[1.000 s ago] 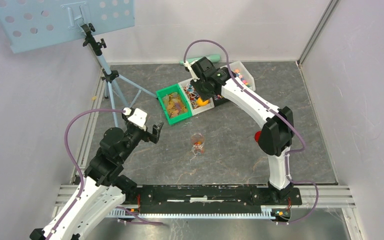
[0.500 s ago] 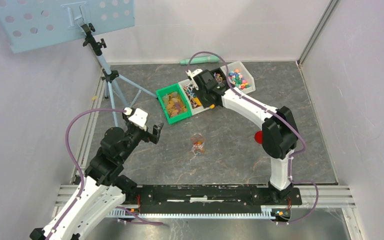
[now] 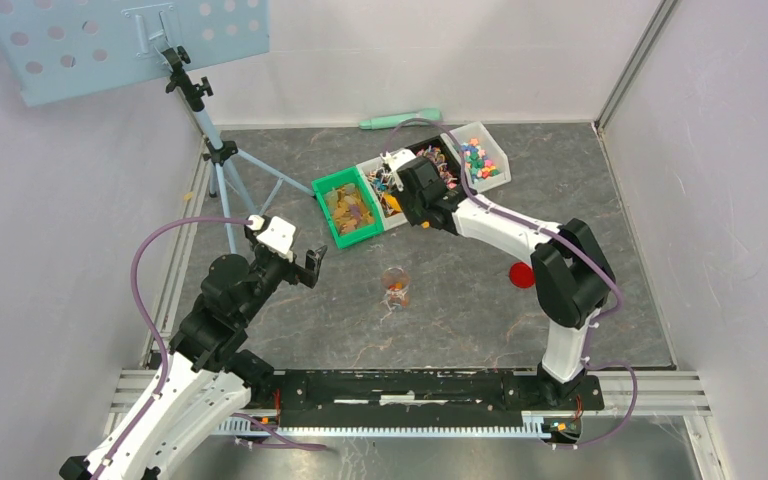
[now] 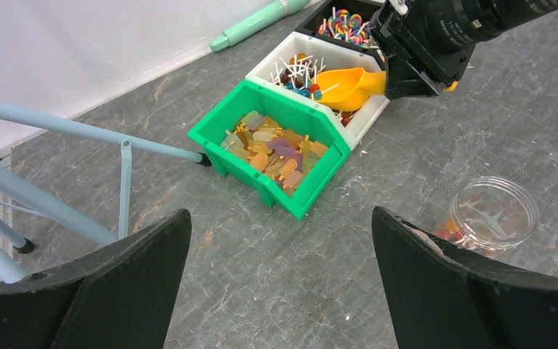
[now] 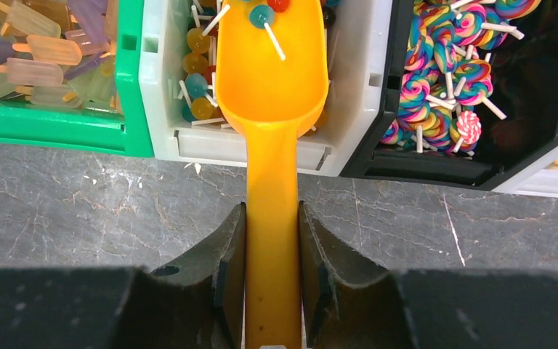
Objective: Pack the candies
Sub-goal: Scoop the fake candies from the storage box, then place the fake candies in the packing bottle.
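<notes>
My right gripper [image 5: 272,211] is shut on the handle of the yellow scoop [image 5: 271,65]. The scoop's bowl reaches over the white bin [image 5: 189,145] of ball lollipop candies [image 5: 192,87]; two of them [image 5: 263,14] lie in the bowl. In the top view the right gripper [image 3: 407,190] is low at that bin's near side. A clear jar [image 3: 395,285] with a few candies at its bottom stands mid-table, also seen in the left wrist view as the jar [image 4: 495,216]. My left gripper [image 4: 282,218] hangs open and holds nothing, left of the jar and short of the green bin [image 4: 251,174].
The green bin [image 3: 348,208] holds popsicle-shaped sweets. A black bin [image 5: 436,166] holds swirl lollipops, and a far white bin [image 3: 482,158] holds mixed sweets. A red lid [image 3: 522,274] lies right of the jar. A tripod [image 3: 215,150] stands at the left, a mint pen-like stick [image 3: 400,120] by the back wall.
The right arm has dropped and its elbow swung right, bringing the wrist down from above the bins to the white bin's near side. The left arm has not moved.
</notes>
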Robot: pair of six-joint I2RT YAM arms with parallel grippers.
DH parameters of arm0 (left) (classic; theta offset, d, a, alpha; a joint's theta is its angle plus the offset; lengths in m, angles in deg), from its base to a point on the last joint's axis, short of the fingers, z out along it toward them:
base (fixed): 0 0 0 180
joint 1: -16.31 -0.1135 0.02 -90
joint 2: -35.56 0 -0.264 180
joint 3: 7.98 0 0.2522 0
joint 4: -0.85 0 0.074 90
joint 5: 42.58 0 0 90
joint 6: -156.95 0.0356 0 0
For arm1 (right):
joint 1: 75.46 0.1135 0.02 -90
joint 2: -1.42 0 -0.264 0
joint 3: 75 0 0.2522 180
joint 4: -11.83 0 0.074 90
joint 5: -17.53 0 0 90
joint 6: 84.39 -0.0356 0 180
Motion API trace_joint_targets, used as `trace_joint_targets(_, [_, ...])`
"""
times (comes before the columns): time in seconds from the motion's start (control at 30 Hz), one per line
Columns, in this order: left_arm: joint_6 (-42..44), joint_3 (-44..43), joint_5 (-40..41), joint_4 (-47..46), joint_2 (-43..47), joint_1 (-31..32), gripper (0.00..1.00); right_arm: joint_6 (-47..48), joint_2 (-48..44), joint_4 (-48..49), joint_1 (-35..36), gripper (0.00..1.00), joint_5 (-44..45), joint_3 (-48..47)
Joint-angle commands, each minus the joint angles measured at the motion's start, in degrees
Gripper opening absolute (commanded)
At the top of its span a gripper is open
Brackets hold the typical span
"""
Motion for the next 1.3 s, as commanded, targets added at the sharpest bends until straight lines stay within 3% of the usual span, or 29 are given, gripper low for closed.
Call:
trace_joint_targets(0.0, [-2.31, -0.83, 0.52, -0.76, 0.17, -0.02, 1.0, -0.6, -3.47, 8.13, 0.04, 0.0, -0.16, 3.4])
trace_joint_targets(0.37, [-2.25, -0.76, 0.4, -0.96, -0.05, 0.0, 1.0, 2.41, -13.99, 31.67, 0.01, 0.0, 0.06, 23.77])
trace_joint_targets(0.73, [-1.94, -0.4, 0.99, -0.71, 0.5, -0.02, 1.0, 4.09, -21.23, 42.6, -0.2, 0.0, -2.6, 33.32])
trace_joint_targets(1.0, [-1.72, -0.22, 1.66, -0.79, 0.97, 0.01, 1.0, 10.74, -32.22, 36.56, -0.26, 0.0, -5.54, 35.13])
trace_joint_targets(1.27, [-1.64, -0.05, 1.71, -0.98, 1.01, -0.02, 1.0, 23.57, -46.57, 19.24, -0.23, 0.0, -10.63, 33.71])
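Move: The right gripper holds the orange scoop, with its bowl already in the white bin; that bin's middle is about 11 cm ahead, 5 cm left and 7 cm below. From this hand the green bin is some 5 cm ahead and 15 cm left, the black bin about 17 cm ahead and 5 cm right, and the open jar roughly 18 cm back and 6 cm left. From the left hand, the white bin lies about 27 cm ahead, 17 cm right and 22 cm below. Keep the right gripper shut on the scoop handle and dip about 1 cm with the bowl among the lollipops. Then draw back and to the right while tipping the fingers up, carrying on to roughly 30 degrees with a slight counter-clockwise turn; from midway, lift faster and faster, some 12 cm in all, bringing the bowl up out of the white bin. ##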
